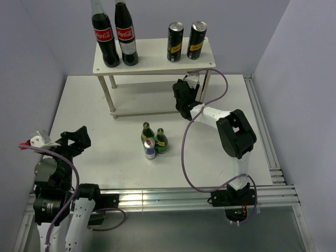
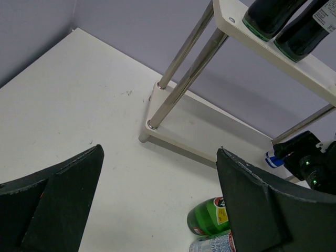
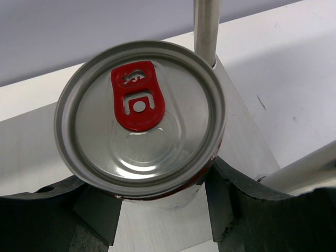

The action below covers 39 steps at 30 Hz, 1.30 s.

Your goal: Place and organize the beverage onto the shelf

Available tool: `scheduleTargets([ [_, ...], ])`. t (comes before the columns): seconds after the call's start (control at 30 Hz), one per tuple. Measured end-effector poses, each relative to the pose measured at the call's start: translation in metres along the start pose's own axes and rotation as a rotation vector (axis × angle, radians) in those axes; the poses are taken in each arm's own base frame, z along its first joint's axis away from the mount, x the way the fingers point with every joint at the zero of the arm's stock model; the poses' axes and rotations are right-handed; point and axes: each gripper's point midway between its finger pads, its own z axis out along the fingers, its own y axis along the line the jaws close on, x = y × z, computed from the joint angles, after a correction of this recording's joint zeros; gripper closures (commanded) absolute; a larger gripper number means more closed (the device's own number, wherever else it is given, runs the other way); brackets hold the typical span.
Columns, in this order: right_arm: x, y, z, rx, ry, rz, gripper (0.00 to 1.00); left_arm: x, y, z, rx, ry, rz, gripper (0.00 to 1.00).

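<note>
My right gripper (image 1: pixel 185 97) is shut on a blue-and-silver energy-drink can (image 3: pixel 140 118) with a red tab. It holds the can upright over the lower board (image 3: pixel 31 152) of the white shelf (image 1: pixel 152 65), beside a front leg (image 3: pixel 206 29). Two black cans (image 1: pixel 175 42) with yellow labels stand on the top board. Two green bottles (image 1: pixel 147 132) and a second energy-drink can (image 1: pixel 150 149) stand together on the table. My left gripper (image 1: pixel 73 139) is open and holds nothing, left of that cluster; in its wrist view a green bottle (image 2: pixel 210 215) shows beside its right finger.
Two large cola bottles (image 1: pixel 105 37) stand on the left of the shelf's top board. Purple walls close in the white table on three sides. A metal rail (image 1: pixel 262 136) runs along the table's right edge.
</note>
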Motion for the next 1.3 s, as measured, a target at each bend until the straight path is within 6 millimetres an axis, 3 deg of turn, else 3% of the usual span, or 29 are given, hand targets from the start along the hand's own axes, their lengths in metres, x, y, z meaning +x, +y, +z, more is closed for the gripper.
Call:
scheduleTargets([
  [0.4,0.019,-0.003,0.010,0.053,0.053,-0.061,1.00,0.000,0.000,0.000,-0.001,-0.002,0.000,0.04],
  [0.43,0.019,-0.003,0.010,0.055,0.055,-0.064,0.97,0.000,0.000,0.000,-0.001,-0.002,0.000,0.04],
  [0.5,0.019,-0.004,0.010,0.057,0.061,-0.069,0.79,0.000,0.000,0.000,-0.001,-0.002,0.000,0.04],
  [0.53,0.019,-0.004,0.010,0.057,0.062,-0.070,0.54,0.000,0.000,0.000,-0.001,-0.002,0.000,0.04],
  [0.63,0.020,-0.004,0.010,0.057,0.064,-0.070,0.22,0.000,0.000,0.000,-0.001,-0.002,0.000,0.04],
  [0.73,0.020,-0.003,0.010,0.055,0.065,-0.066,0.14,0.000,0.000,0.000,-0.001,-0.002,0.000,0.04],
  [1.07,0.024,-0.007,0.006,0.056,0.077,-0.064,0.08,0.000,0.000,0.000,-0.001,-0.002,0.000,0.04],
  [1.3,0.025,-0.020,-0.023,0.015,0.094,-0.068,0.00,0.000,0.000,0.000,-0.001,-0.002,0.000,0.04],
])
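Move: The right hand already holds the Red Bull can over the lower board's right end; the spot for the can is straight below, level fore-and-aft and sideways, some 9 cm under the hand. The front right post rises about 7 cm to the hand's right and 3 cm back, the back right post about 6 cm right and 9 cm ahead. From the left hand, that spot lies about 33 cm ahead, 38 cm right and 26 cm lower. The right hand lowers the held can about 2 cm, with barely any forward travel, tipping the fingers down about 5 degrees, to set it on the lower board just left of the two right-hand posts. It then holds nearly still while the fingers open to fully wide and let go of the can, and draws back some 3–4 cm towards the shelf's front, the fingers coming clear of the can's sides. ##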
